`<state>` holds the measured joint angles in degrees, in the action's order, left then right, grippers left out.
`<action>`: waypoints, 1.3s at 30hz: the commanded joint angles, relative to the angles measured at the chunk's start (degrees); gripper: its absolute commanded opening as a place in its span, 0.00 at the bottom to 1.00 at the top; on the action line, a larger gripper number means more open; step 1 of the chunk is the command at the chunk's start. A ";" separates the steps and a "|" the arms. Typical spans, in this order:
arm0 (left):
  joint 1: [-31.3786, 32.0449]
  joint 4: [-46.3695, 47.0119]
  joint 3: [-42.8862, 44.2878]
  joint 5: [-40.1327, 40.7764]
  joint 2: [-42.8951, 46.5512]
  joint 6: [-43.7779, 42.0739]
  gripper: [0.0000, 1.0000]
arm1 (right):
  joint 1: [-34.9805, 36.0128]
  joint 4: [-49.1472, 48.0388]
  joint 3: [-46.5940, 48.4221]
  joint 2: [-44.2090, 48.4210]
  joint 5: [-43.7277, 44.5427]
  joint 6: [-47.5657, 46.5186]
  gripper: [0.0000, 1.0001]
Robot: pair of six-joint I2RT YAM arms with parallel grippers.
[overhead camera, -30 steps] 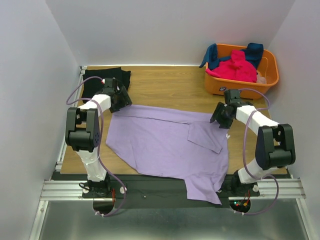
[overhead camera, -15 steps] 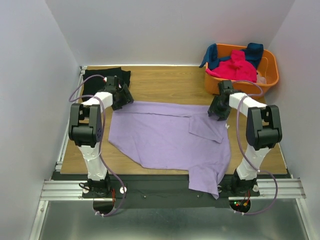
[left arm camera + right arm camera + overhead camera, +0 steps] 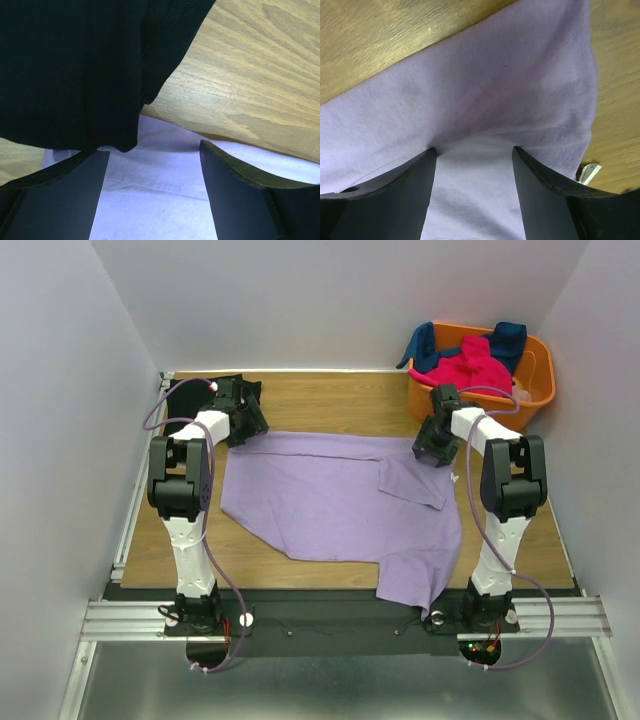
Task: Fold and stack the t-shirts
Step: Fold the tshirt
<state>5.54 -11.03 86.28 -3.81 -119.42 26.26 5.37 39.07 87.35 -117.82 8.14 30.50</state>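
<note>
The lavender t-shirt (image 3: 330, 505) lies spread across the table, one sleeve folded over it at the right and its lower corner hanging off the near edge. My left gripper (image 3: 246, 421) is at its far left corner, open, with lavender cloth (image 3: 155, 190) lying between the fingers (image 3: 240, 200) and the black t-shirt (image 3: 75, 65) just beyond. My right gripper (image 3: 436, 444) is at the far right corner, jaws apart, fingertips pressed onto the lavender cloth (image 3: 485, 90). The black t-shirt (image 3: 186, 397) lies at the far left corner of the table.
An orange basket (image 3: 536, 392) at the far right holds a hot-pink shirt (image 3: 470, 365) and a dark teal one (image 3: 507, 337). Bare wood (image 3: 330, 400) runs along the back. A white tag (image 3: 588, 171) shows at the shirt's edge. Walls close in on both sides.
Both arms have reached farther back, and the lavender shirt's top edge has slid with them toward the far side. The right jaws have widened a little.
</note>
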 commanded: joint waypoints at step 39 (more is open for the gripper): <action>-1.32 -0.49 -11.05 2.32 13.51 -2.97 0.85 | 2.89 -7.87 -36.37 32.57 -2.60 4.57 0.72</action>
<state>4.73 -12.19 75.59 -1.54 -108.14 23.62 7.70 33.87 50.65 -84.99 5.02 34.30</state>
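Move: The folded sleeve end of the lilac t-shirt lies about 15 cm back from the right hand, straight behind it and barely 1 cm lower. From the right hand, the shirt's far right corner is some 6 cm ahead and 4 cm right, and the orange basket's middle is 17 cm ahead and 16 cm right. The shirt's far left corner lies roughly level with the left hand, 6 cm left and 1 cm lower; the black stack is 9 cm ahead and 11 cm left. With the forward push on the lilac shirt over, the right hand lifts its open fingertips off the cloth near the far right corner and draws straight back about 15 cm in a low arc, rising some 6 cm and then sinking most of that, until its fingers straddle the folded sleeve end just above the shirt. The left hand likewise comes free of the far edge, easing back about 5 cm with a short rise and partial drop, drifting a little left towards the shirt's far left corner, fingers still wide open as it stops there. ##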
